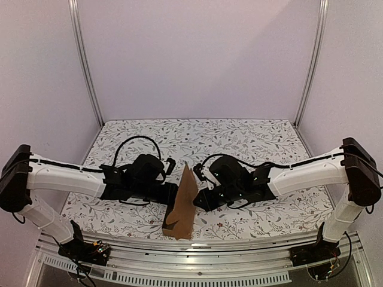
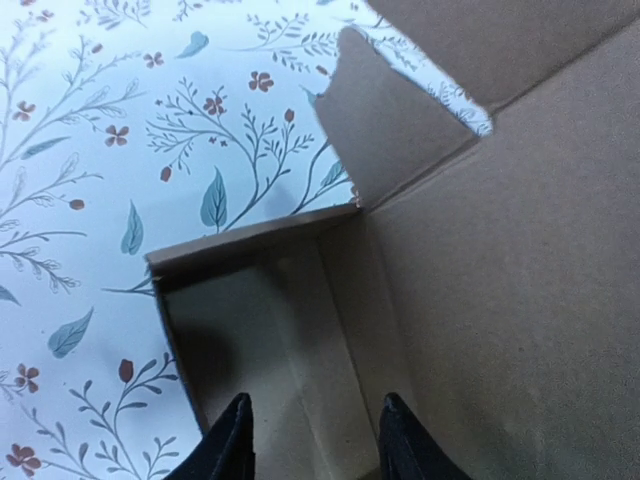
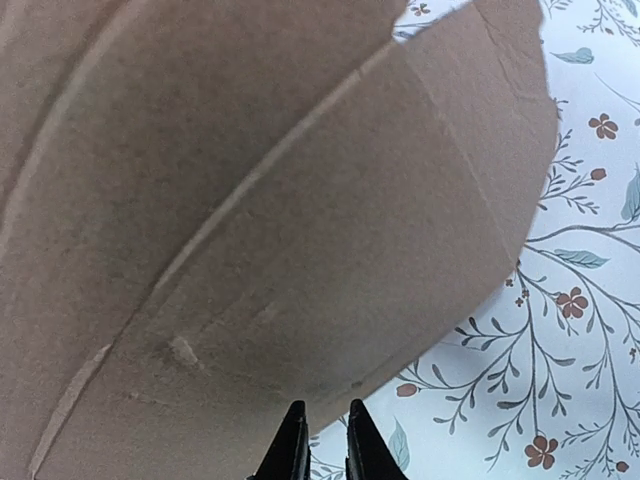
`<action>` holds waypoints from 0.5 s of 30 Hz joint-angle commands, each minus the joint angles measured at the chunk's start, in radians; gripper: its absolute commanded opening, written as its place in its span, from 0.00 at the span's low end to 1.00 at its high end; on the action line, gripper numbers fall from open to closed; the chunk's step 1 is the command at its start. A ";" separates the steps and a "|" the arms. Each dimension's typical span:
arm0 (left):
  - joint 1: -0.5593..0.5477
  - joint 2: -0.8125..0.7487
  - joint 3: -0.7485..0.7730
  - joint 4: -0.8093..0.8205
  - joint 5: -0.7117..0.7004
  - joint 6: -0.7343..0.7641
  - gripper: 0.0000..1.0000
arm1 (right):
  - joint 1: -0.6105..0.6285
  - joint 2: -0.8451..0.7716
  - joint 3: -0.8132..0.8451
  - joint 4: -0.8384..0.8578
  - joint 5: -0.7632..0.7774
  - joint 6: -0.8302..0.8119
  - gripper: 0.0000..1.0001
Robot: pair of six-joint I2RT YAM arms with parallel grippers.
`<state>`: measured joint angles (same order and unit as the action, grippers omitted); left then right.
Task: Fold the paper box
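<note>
The paper box (image 1: 182, 206) is plain brown cardboard, partly folded, and stands on edge at the near middle of the table between both arms. My left gripper (image 1: 172, 194) reaches it from the left. In the left wrist view the left gripper (image 2: 316, 400) is open, its fingertips (image 2: 236, 430) inside the box's hollow (image 2: 260, 330) with a side wall and a loose flap (image 2: 385, 120) beyond. My right gripper (image 1: 199, 201) is at the box's right side. In the right wrist view the right gripper (image 3: 325, 410) shows only a narrow gap, its tips at the lower edge of a curved creased panel (image 3: 280, 220).
A floral tablecloth (image 1: 251, 140) covers the table. White enclosure walls with metal posts (image 1: 87, 66) stand at the back and sides. An aluminium rail (image 1: 197, 245) runs along the near edge between the arm bases.
</note>
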<state>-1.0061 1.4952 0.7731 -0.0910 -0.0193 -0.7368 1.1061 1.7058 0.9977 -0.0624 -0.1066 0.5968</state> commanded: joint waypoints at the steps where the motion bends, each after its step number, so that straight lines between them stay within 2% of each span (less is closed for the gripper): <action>1: -0.015 -0.093 -0.039 0.015 -0.057 0.028 0.37 | 0.009 0.003 0.024 -0.034 0.013 -0.015 0.14; 7: -0.016 -0.150 -0.084 -0.014 -0.085 0.010 0.24 | 0.012 -0.001 0.035 -0.044 0.015 -0.022 0.13; 15: -0.013 -0.216 -0.126 -0.137 -0.194 -0.025 0.00 | 0.020 -0.014 0.055 -0.057 0.019 -0.033 0.12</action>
<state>-1.0100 1.3170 0.6712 -0.1425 -0.1356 -0.7414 1.1137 1.7058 1.0176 -0.0994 -0.1055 0.5785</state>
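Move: Over the tray of the paper box, the left hand has the upright lid's middle about 5 cm to its right, level fore and aft and some 2 cm higher; the tray's middle lies roughly 3 cm back, 1 cm right and 5 cm below. The lid's far flap is some 9 cm ahead and 4 cm right. For the right hand, waiting by the lid's outer face, the lid's middle is about 4 cm left, level fore and aft. Coming up out of the box, the left hand rises about 3 cm, then swings some 4 cm to its left, away from the lid and past the tray's left wall, sinking again by 1–2 cm on the way. Its half-open fingers close to nearly shut on nothing, while the wrist turns only slightly. The right hand stays in place close against the lid's outside. ##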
